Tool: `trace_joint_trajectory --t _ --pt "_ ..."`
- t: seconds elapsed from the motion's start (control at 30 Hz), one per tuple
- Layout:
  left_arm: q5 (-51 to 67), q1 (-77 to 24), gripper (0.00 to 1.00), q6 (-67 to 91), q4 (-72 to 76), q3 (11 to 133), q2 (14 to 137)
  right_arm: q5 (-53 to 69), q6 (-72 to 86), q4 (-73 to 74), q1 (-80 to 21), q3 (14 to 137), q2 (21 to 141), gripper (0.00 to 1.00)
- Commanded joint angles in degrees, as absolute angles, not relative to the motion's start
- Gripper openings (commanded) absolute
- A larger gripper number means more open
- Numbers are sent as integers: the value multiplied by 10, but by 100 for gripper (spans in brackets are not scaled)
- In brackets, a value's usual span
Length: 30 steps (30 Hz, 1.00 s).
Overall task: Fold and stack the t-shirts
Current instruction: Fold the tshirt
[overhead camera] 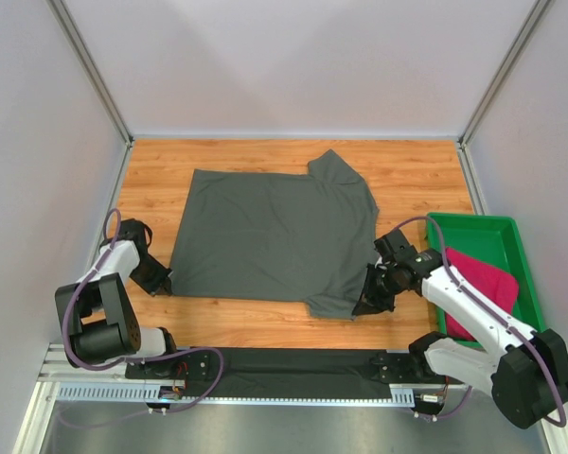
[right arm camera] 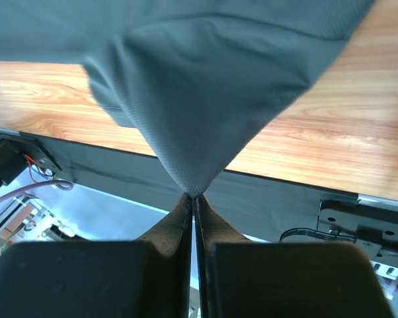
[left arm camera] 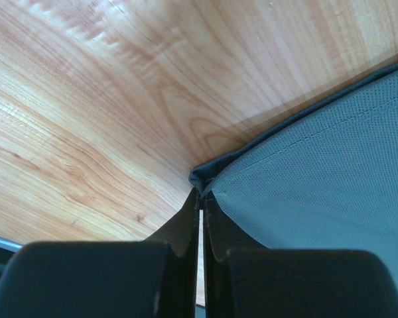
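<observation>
A dark charcoal grey t-shirt (overhead camera: 275, 232) lies spread flat on the wooden table, one sleeve pointing to the back right. My left gripper (overhead camera: 161, 281) is shut on its near left hem corner (left arm camera: 202, 179), low at the table. Over at the near right corner, my right gripper (overhead camera: 367, 298) is also shut on the cloth, which rises to a peak between its fingertips (right arm camera: 194, 197) in the right wrist view. A magenta-pink t-shirt (overhead camera: 483, 284) lies crumpled in the green tray (overhead camera: 473, 225) at the right.
The green tray stands right beside my right arm. White walls with metal posts enclose the table on three sides. A black strip and the arms' mounting rail (overhead camera: 265, 374) run along the near edge.
</observation>
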<state>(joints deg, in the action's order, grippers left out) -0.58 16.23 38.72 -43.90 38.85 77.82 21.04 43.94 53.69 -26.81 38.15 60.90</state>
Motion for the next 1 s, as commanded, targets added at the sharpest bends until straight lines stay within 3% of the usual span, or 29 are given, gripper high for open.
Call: trace_joint_trajectory --t 0.0,0.4,0.97 --pt "-18 167 0 374 -440 410 755 180 407 560 -267 467 628 0" --pt "-4 149 0 331 -468 513 781 136 326 608 -221 659 777 0" --pt "46 127 0 318 -479 713 972 156 258 624 -155 873 969 0"
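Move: Each hand already pinches the near side of the spread grey t-shirt. From the left hand, the t-shirt's far left corner is about 36 cm ahead and 3 cm right, almost level in height. From the right hand, its far sleeve is roughly 44 cm ahead, 1 cm left and 7 cm below; the green bin with the pink t-shirt is 34 cm right, 11 cm ahead. Both hands, still pinching, lift the t-shirt's near edge forward towards its far edge, right 20 cm, left 13. ##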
